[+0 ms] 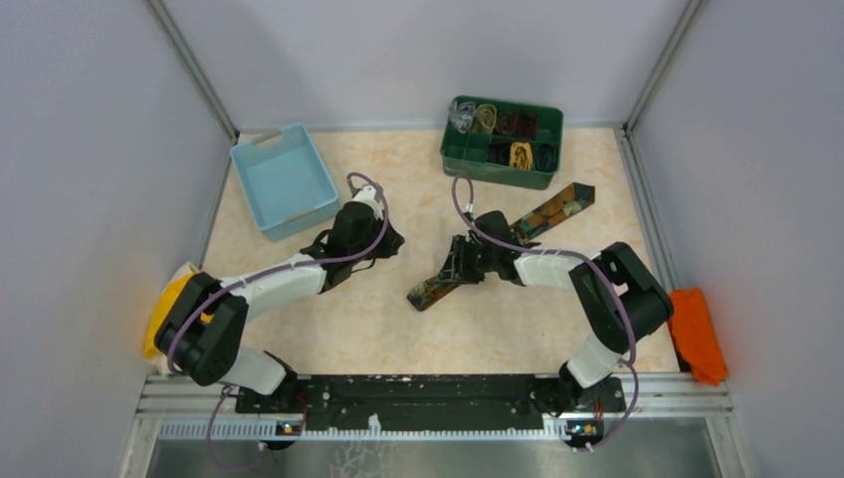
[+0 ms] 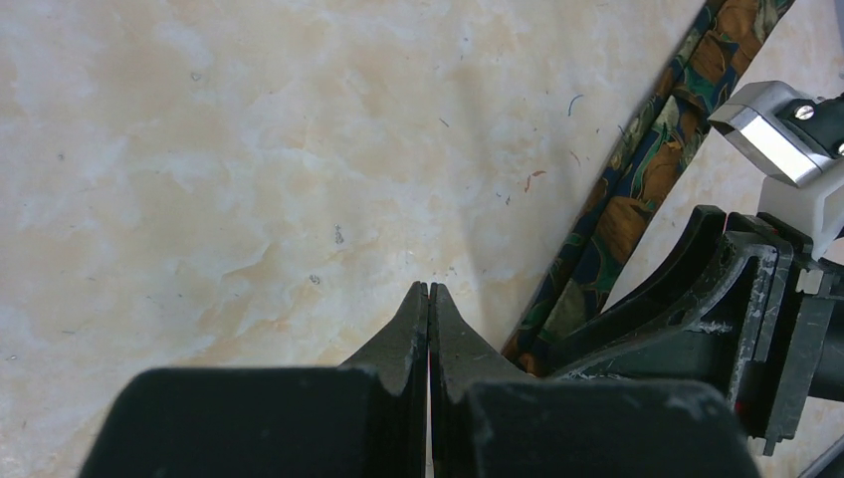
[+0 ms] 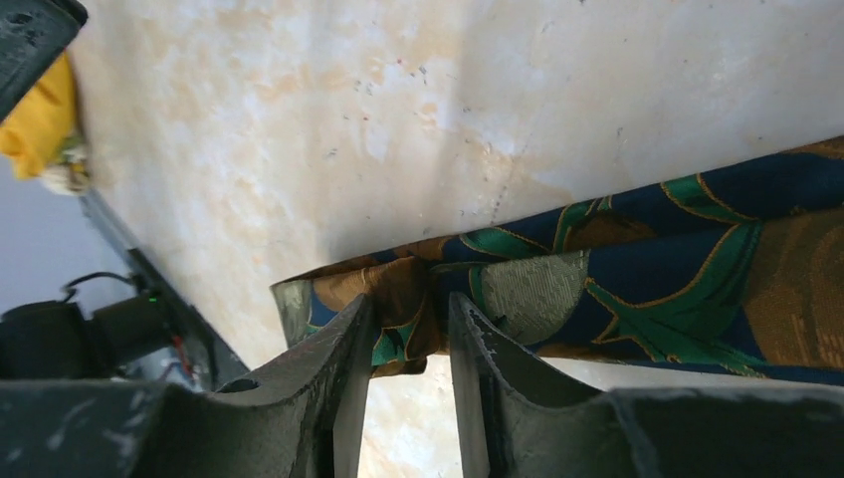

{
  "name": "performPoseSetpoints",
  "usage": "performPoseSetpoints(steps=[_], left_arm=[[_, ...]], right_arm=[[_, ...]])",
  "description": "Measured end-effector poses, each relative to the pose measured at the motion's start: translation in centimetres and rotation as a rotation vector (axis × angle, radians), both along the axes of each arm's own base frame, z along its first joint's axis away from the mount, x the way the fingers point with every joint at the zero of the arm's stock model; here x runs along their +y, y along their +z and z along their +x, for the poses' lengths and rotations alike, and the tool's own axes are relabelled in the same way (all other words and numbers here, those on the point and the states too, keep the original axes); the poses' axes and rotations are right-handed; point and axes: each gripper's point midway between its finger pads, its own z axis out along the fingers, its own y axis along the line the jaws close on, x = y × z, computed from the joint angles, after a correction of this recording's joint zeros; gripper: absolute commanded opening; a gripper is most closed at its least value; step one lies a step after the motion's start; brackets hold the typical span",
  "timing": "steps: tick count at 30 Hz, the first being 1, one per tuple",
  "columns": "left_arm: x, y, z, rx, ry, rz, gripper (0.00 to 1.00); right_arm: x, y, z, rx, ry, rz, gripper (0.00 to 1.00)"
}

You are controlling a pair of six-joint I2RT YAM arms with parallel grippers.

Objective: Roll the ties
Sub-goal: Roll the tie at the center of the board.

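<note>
A dark navy tie (image 1: 557, 204) with a gold-orange and teal pattern lies slanted across the table, its narrow end (image 1: 430, 291) nearest me. My right gripper (image 1: 453, 267) sits over that narrow part. In the right wrist view its jaws (image 3: 410, 299) stand apart, with a folded bunch of the tie (image 3: 637, 269) between the fingertips. My left gripper (image 1: 390, 242) is shut and empty just left of the tie. In the left wrist view its fingertips (image 2: 429, 289) meet over bare table, with the tie (image 2: 637, 189) to their right.
A green divided tray (image 1: 458, 149) at the back holds several bundled cords, among them a yellow one (image 1: 521, 153). A light blue bin (image 1: 284, 179) stands at the back left. An orange cloth (image 1: 695, 334) lies off the right edge and a yellow cloth (image 1: 159, 309) off the left.
</note>
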Motion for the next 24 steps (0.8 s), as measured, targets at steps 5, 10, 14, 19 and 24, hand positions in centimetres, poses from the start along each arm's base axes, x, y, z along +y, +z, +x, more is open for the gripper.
performPoseSetpoints(steps=[5, 10, 14, 19, 24], left_arm=[[-0.3, -0.7, -0.2, 0.017, -0.017, 0.003, 0.00], [-0.7, -1.3, -0.6, 0.035, -0.048, 0.005, 0.00], [-1.1, -2.7, -0.9, 0.069, -0.078, 0.010, 0.00], [-1.3, -5.8, -1.7, 0.138, -0.106, 0.030, 0.00], [-1.8, -8.3, -2.3, 0.197, -0.138, 0.038, 0.00]], right_arm=[[0.3, -0.5, -0.5, -0.034, 0.035, -0.148, 0.26], [0.5, -0.5, -0.6, -0.076, 0.055, -0.230, 0.27], [0.0, 0.1, -0.6, -0.120, 0.047, -0.275, 0.32], [-0.1, 4.2, -0.9, -0.228, 0.033, -0.259, 0.28], [-0.1, 6.3, -2.0, -0.282, 0.046, -0.244, 0.00]])
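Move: My right hand's part-open fingertips are already at the tie's folded end, its middle roughly 3 cm to the left, 1 cm back and 3 cm below. The tie's far tip lies some 26 cm right of my right hand and 19 cm ahead, and the green box about 12 cm right and 30 cm ahead. From my raised, closed left hand the folded end is about 6 cm right, 6 cm back and 10 cm down. I bring my closed left hand down about 8 cm, slowly then faster, easing back and a little right towards the folded end. My right hand first stays low at the fold, rolling its left side down some 15 degrees, then comes free, rising about 6 cm and drawing slightly back, its fingers steeper and nearly shutting above the tie. ##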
